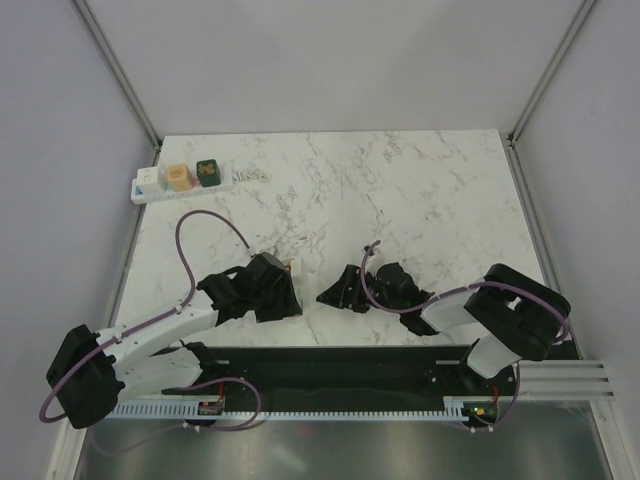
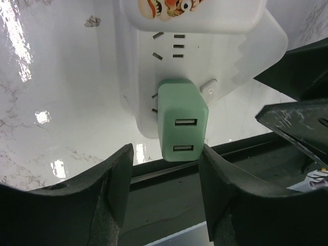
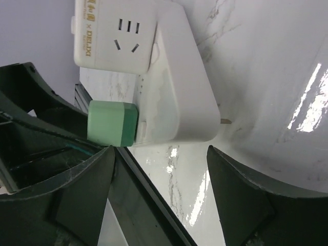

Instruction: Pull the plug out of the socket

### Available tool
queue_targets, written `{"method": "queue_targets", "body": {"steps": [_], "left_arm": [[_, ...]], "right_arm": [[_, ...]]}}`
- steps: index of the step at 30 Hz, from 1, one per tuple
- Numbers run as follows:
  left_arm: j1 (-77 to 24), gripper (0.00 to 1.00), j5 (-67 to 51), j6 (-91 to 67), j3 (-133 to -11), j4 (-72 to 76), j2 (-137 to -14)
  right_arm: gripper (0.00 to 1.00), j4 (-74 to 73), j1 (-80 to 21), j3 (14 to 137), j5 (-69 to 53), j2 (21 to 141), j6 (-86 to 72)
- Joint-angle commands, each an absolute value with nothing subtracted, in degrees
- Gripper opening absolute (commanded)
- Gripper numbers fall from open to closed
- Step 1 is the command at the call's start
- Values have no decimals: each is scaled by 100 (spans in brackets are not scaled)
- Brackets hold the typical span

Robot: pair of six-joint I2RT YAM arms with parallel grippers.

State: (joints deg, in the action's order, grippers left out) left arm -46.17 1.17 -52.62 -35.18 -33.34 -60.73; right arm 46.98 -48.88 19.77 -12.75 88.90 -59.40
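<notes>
A mint-green plug (image 2: 182,120) with two USB ports sits pushed into a white socket block (image 2: 138,77) lying on the marble table near the front edge. My left gripper (image 2: 165,159) is open just below it; the right finger (image 2: 215,174) is at the plug's corner and the left finger (image 2: 115,179) stands clear. In the right wrist view the green plug (image 3: 111,123) is at the block's (image 3: 177,92) left end. My right gripper (image 3: 161,159) is open and wide, touching nothing. From above, the block (image 1: 290,267) peeks out beside the left gripper (image 1: 283,290), facing the right gripper (image 1: 335,293).
A long white power strip (image 1: 185,178) with coloured outlet faces and a short cord lies at the back left corner. The black base rail (image 1: 330,365) runs along the near edge just in front of the block. Grey walls close the table's left and right sides.
</notes>
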Motion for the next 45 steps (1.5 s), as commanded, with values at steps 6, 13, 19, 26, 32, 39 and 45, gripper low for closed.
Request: {"method": "queue_targets", "body": {"steps": [6, 13, 19, 26, 32, 39, 45], "left_arm": [[-4746, 55, 571, -5608, -3603, -3287, -5721], [-4790, 46, 817, -5195, -4016, -3296, -6213], [-4834, 43, 888, -5115, -4175, -3235, -6530], [-5106, 31, 1028, -5282, -4104, -3199, -6592], [-5229, 23, 1011, -5309, -4192, -3208, -6688], [-5273, 3, 870, -5309, -4412, -3199, -6882], [-5273, 2, 721, -5370, -4667, -3208, -7031]], "right_arm": [[80, 5721, -5036, 1898, -914, 9518, -6363], [76, 5968, -5036, 1986, -888, 9791, -6478], [71, 5994, -5045, 1969, -879, 9844, -6539], [73, 5880, -5089, 2223, -967, 10002, -6539], [69, 5599, -5194, 2399, -659, 10090, -6469], [57, 5090, -5238, 2574, -255, 10204, -6215], [17, 5089, -5247, 2409, 104, 10318, -6108]]}}
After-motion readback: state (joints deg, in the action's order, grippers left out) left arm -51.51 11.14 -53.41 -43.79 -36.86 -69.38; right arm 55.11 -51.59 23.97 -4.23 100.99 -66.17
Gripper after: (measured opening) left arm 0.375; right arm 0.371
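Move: The green plug, still in the socket, stands between the left hand's open fingertips, about 2 cm ahead, 1 cm right and 1 below; the socket's middle is some 5 cm ahead, 1 right and 2 below, the tiger adapter 7 ahead, straight on and 1 below. From the right hand the socket is about 2 cm ahead, 5 left and 2 below, the plug 1 cm back, 4 left and 1 below. Left hand closes on the plug, 2 cm forward; right pinches the socket, 4 cm forward, left and down. ##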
